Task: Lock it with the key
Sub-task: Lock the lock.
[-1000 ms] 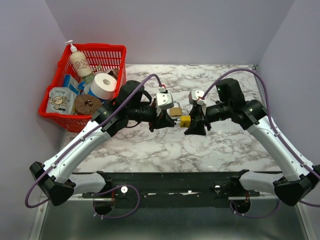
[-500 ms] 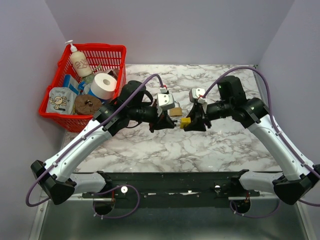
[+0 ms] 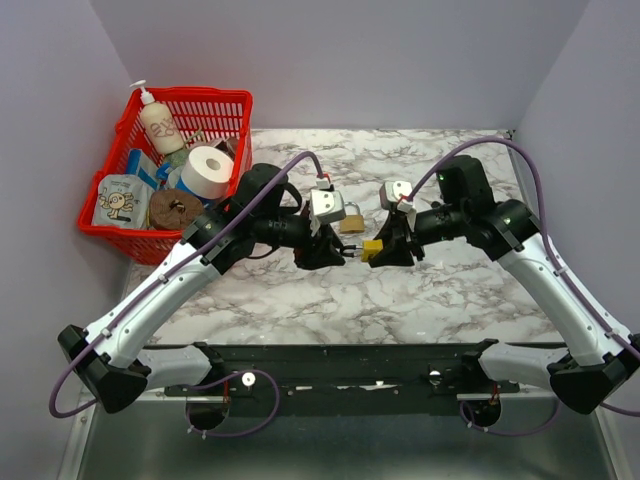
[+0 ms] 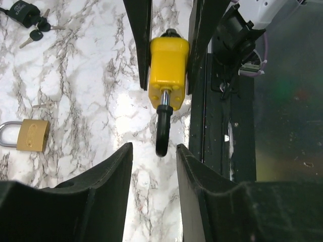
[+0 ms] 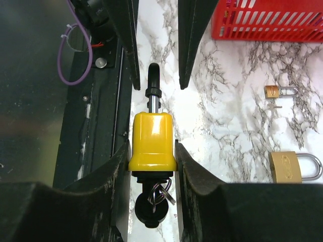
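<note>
A yellow padlock (image 5: pixel 152 141) hangs above the marble table, gripped by its body between the jaws of my right gripper (image 5: pixel 151 151). A black-headed key (image 5: pixel 154 209) with a key ring sticks out of the lock's underside. The black shackle (image 4: pixel 162 128) points toward my left gripper (image 4: pixel 154 148), which stands open; the shackle tip hangs just in front of its fingertips without touching them. From the top camera the padlock (image 3: pixel 371 247) sits between the left gripper (image 3: pixel 335 252) and the right gripper (image 3: pixel 388 248) at mid-table.
A brass padlock (image 4: pixel 31 135) lies on the marble table (image 3: pixel 440 300), with a smaller brass one (image 5: pixel 275 92) further off. A black padlock with keys (image 4: pixel 25 12) lies nearby. A red basket (image 3: pixel 226 98) of household items stands at the back left.
My left gripper has opened and drawn back a little from the padlock. My right gripper has closed on the yellow body and now carries it alone.
</note>
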You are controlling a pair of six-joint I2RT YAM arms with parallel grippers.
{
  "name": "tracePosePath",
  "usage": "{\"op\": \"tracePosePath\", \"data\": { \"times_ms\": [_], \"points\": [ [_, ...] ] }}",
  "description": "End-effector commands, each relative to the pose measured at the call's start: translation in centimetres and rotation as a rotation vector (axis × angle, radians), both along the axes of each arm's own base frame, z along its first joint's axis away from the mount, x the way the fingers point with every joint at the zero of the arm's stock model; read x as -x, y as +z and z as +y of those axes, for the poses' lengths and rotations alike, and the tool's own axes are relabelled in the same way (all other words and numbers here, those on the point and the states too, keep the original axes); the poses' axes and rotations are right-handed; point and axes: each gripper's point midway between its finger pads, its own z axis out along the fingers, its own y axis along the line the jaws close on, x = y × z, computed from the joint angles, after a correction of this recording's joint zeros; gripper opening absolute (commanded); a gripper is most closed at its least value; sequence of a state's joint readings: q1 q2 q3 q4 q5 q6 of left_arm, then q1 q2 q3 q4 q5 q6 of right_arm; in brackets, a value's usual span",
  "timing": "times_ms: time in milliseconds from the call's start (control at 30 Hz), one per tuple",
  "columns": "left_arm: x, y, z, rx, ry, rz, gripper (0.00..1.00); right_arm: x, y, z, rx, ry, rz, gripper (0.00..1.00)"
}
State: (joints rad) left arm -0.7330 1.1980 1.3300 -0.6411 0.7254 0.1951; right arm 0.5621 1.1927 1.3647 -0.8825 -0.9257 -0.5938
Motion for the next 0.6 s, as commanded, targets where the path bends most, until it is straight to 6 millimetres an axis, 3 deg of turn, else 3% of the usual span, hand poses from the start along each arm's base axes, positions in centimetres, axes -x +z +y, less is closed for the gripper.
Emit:
{"op": "tracePosePath", "data": {
  "times_ms": [0, 400, 567],
  "points": [
    [0.39, 0.38, 0.29, 0.026, -0.005, -0.015, 0.47, 0.69, 1.63, 0.46, -0.056, 0.040, -0.025, 0.01],
    [0.66, 0.99, -0.34, 0.074, -0.028, -0.003, 0.19, 0.24, 1.79, 0.60, -0.060, 0.030, -0.040, 0.01],
    [0.82, 1.19, -0.66, 0.087, -0.036, 0.013, 0.18, -0.26, 1.71, 0.74, -0.058, 0.013, -0.046, 0.01]
  ]
}}
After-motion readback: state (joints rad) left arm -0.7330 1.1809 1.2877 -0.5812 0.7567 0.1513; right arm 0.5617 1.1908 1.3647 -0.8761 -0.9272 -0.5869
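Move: The black-sleeved shackle end of the yellow padlock is already between the left hand's open fingertips, about 1 cm to the hand point's right and level with it. The lock body's middle is some 5 cm to the right. On the table, about 22 cm below, a large brass padlock lies some 20 cm ahead and 2 cm right; a small brass padlock lies 12 cm left and equally far ahead. From the right hand, which holds the lock, the shackle end is about 6 cm left. The left fingers close from about half open and pinch the black end of the shackle from both sides, a touch that begins here. The hand itself hardly travels, easing about half a centimetre back and a touch to the right towards the lock, with the wrist almost unturned. The right hand stays in place and keeps its grip on the yellow padlock. ##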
